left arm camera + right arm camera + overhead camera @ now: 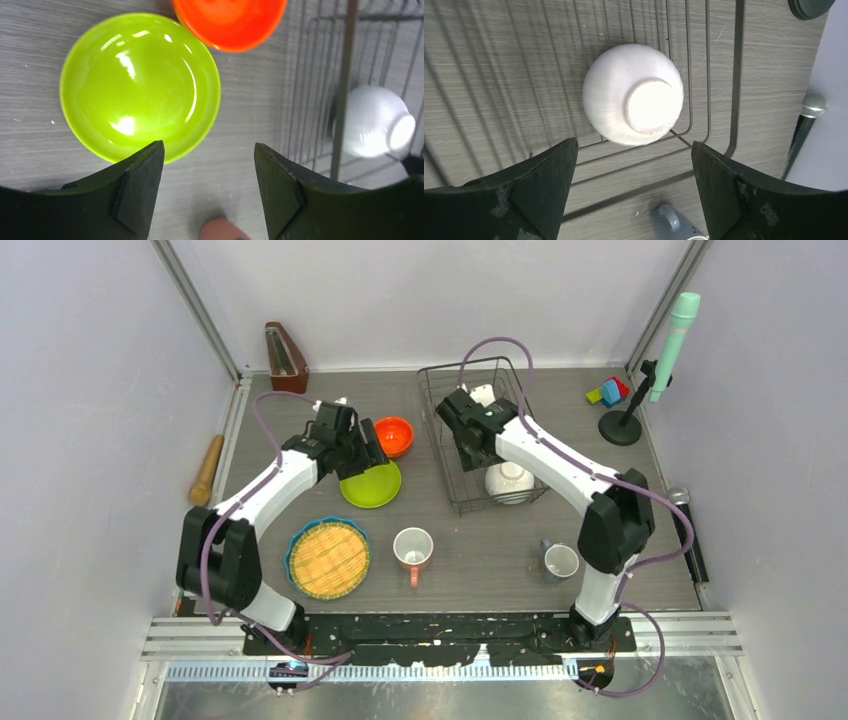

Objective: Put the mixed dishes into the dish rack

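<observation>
The dark wire dish rack (455,365) stands at the back right, with the white bowl (510,480) upside down in its near end. My right gripper (468,435) hovers open above the rack; the white bowl (634,95) lies below and ahead of its empty jaws. The orange bowl (393,436) touches the lime-green plate (372,485). My left gripper (362,452) is open over the plate's edge (140,85), holding nothing. The blue-rimmed woven plate (328,558), pink mug (413,548) and grey-blue mug (560,560) sit on the table nearer the arm bases.
A wooden rolling pin (207,470) lies at the left edge. A brown metronome (285,358) stands at the back left. Toy blocks (608,392) and a microphone stand (625,425) are at the back right. A hand microphone (685,515) lies along the right edge.
</observation>
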Tool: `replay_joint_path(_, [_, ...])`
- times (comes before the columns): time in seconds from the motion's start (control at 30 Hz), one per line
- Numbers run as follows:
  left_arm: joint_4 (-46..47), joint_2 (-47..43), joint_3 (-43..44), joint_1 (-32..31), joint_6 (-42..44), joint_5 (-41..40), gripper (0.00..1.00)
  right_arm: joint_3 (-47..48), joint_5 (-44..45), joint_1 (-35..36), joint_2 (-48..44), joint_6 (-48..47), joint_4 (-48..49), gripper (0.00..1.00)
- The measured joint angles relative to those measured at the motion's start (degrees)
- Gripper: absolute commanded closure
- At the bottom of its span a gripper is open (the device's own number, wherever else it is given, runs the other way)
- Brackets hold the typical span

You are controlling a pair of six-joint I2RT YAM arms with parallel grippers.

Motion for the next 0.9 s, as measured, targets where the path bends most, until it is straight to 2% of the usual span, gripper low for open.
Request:
replay_joint_path(0.23, [3.50, 10.60, 5.11, 1.57, -2.64, -5.90, 0.35, -0.22, -5.33, 0.00, -9.77, -0.09, 2.62, 0.12])
replay_joint_path(0.57, [5.11, 23.80, 16.50, 4.57, -2.78, -6.05, 0.47, -8.81, -12.02, 0.00, -28.26, -0.09, 10.67, 0.11])
replay_joint_path(0.67, [4.46, 27.54, 19.85, 4.63, -2.49, -6.01, 0.61, -10.32, -12.61, 0.00, -30.82, -0.09, 12.04, 0.11])
replay_joint_path(0.73, [3.93, 29.68, 21.53, 4.63, -2.29, -5.31, 0.76, -11.34, -12.81, 0.00, -31.69, -0.04, 12.59, 0.10])
replay_joint_path(0.8, [3.54, 30.93, 22.10, 4.61, -2.12, -4.61, 0.97, -12.00, -12.90, 0.00, -31.85, 0.02, 12.66, 0.10])
replay_joint_path(0.9, [2.34, 31.56, 22.25, 4.76, -1.18, -2.56, 1.00, -12.61, -13.38, -0.02, -31.85, 0.22, 12.57, 0.09])
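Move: The orange bowl stands about 14 cm ahead of the left hand, 3 cm to its right and 10 cm below. The green plate lies about 10 cm nearer than that bowl and 5 cm to its left; the dish rack's middle is level with the bowl, some 18 cm to its right. From the right hand, the overturned white bowl in the rack lies about 5 cm ahead, 4 cm right and 11 cm down; the orange bowl is roughly 15 cm ahead, 18 cm left and 11 cm down. Forward and down goes the left hand, some 12 cm out past the green plate and 8 cm lower, turning slightly counter-clockwise; as the forward travel ends, its fingers close and pinch the orange bowl's left rim. The right hand, open and empty, meanwhile rises about 12 cm off the white bowl, drawing back a little, its left side rolling up and its fingers tipping upward. ##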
